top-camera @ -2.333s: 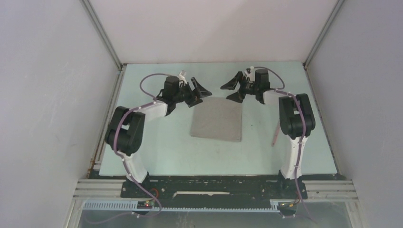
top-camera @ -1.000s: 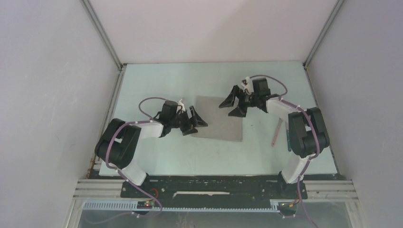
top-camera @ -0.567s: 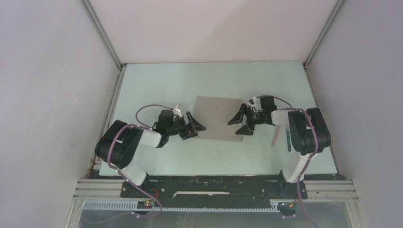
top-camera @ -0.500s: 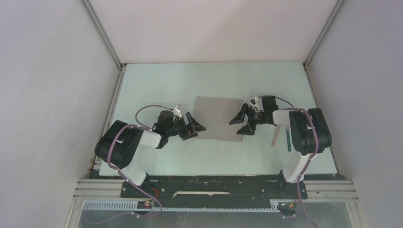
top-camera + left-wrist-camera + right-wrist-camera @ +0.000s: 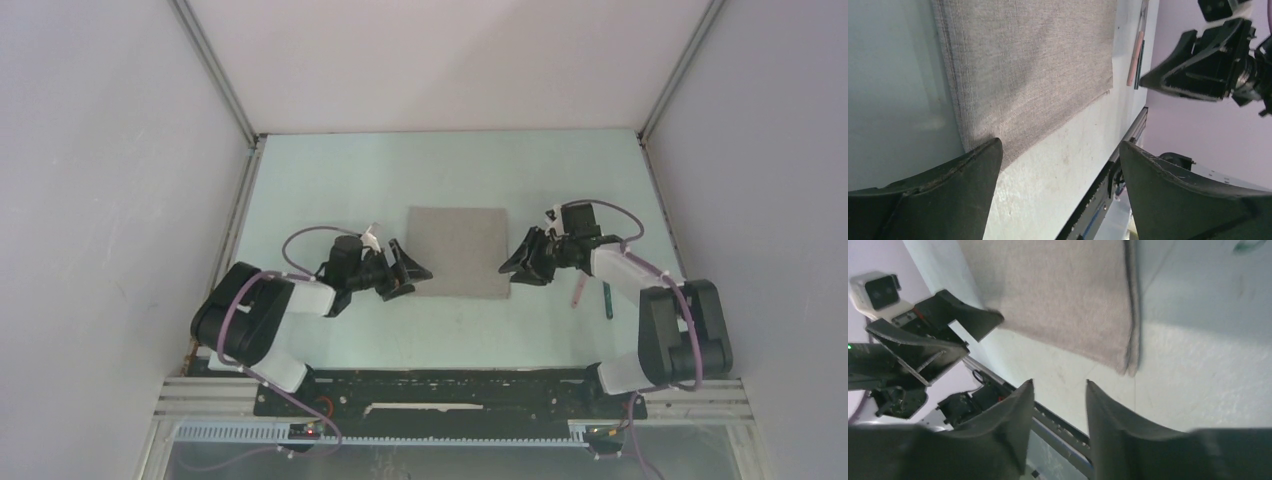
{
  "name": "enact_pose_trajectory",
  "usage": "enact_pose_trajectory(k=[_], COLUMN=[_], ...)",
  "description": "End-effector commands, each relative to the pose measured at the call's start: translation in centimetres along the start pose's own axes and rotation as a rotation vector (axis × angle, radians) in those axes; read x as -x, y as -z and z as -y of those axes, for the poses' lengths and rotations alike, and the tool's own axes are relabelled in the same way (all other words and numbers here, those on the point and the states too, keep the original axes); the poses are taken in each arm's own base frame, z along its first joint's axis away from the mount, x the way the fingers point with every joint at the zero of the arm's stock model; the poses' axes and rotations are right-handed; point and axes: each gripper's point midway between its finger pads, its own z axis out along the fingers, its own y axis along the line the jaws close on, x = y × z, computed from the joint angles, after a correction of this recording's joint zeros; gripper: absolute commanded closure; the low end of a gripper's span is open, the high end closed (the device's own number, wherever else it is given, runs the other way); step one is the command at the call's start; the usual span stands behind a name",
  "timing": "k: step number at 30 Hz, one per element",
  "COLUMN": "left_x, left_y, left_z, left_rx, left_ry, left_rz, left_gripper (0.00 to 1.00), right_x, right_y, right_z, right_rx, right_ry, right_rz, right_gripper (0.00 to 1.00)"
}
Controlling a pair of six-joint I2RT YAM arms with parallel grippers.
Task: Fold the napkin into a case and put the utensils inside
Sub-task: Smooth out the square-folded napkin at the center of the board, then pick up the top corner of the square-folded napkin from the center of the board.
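Note:
The taupe-grey napkin (image 5: 458, 252) lies flat on the table as a near-square. My left gripper (image 5: 413, 272) is low at its near-left corner with the jaws wide open. In the left wrist view one fingertip (image 5: 993, 150) overlaps that corner of the napkin (image 5: 1028, 70) and the other stands off over bare table. My right gripper (image 5: 514, 268) is just off the near-right corner. Its jaws (image 5: 1059, 384) are open but narrowed, with only table between them and the napkin (image 5: 1063, 300) ahead. The utensils lie to the right: a pink handle (image 5: 578, 290) and a teal handle (image 5: 608, 300).
The pale green table (image 5: 450, 330) is walled by white panels on the left, right and back. A black rail (image 5: 450, 385) with the arm bases runs along the near edge. The right arm's elbow (image 5: 685, 325) stands near the teal utensil.
Both grippers have come from the napkin's far side down toward its near corners. The right jaws have narrowed; the left jaws stayed wide. The napkin has shifted and turned slightly.

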Motion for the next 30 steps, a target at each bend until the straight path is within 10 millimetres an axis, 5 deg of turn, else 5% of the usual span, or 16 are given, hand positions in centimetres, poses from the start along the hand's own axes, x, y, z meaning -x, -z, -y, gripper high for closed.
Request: enact_pose_trajectory(k=[1, 4, 9, 17, 20, 25, 30], left_x=[-0.1, 2.1, 3.5, 2.0, 0.5, -1.9, -4.3], left_y=[1.2, 2.3, 2.9, 0.4, -0.6, -1.2, -1.5], left_z=[2.6, 3.6, 1.6, -2.8, -3.9, -3.3, -0.7], left_rx=[0.027, 0.107, 0.219, 0.26, 0.24, 0.196, 0.129], left_ry=[-0.003, -0.091, -0.107, -0.052, 0.004, 0.054, 0.066], left_rz=[-0.054, 0.004, 0.048, -0.01, -0.045, -0.054, -0.074], left_gripper=[0.04, 0.02, 0.04, 0.15, 0.3, 0.46, 0.51], right_x=[-1.9, -1.4, -1.2, -1.4, -1.2, -0.7, 0.3], right_y=[0.2, 0.7, 0.3, -0.9, -1.2, -0.9, 0.2], right_z=[0.0, 0.8, 0.8, 1.0, 1.7, 3.1, 4.8], right_rx=[-0.077, -0.132, -0.101, -0.069, -0.08, -0.107, -0.145], right_ry=[-0.123, -0.122, -0.09, -0.072, -0.073, -0.088, -0.096], right_rz=[0.043, 0.102, 0.082, 0.027, 0.02, 0.026, 0.059], right_gripper=[0.6, 0.61, 0.59, 0.65, 0.7, 0.77, 0.75])
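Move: The napkin's near-left corner lies about 1 cm ahead of the left hand, 2 cm to its left and 3 cm below, the napkin's middle some 10 cm ahead and 7 cm right. From the right hand, the near-right corner is roughly 1 cm back, 1 cm left and 4 cm below, the napkin's middle 9 cm ahead and 10 cm left; the fork lies 5 cm ahead and 13 cm right, the knife 3 cm ahead and 17 cm right. Left hand lifts 6 cm, sinks, pinches and drags the near-left corner back-right; right sinks 3 cm, fingers closing. ##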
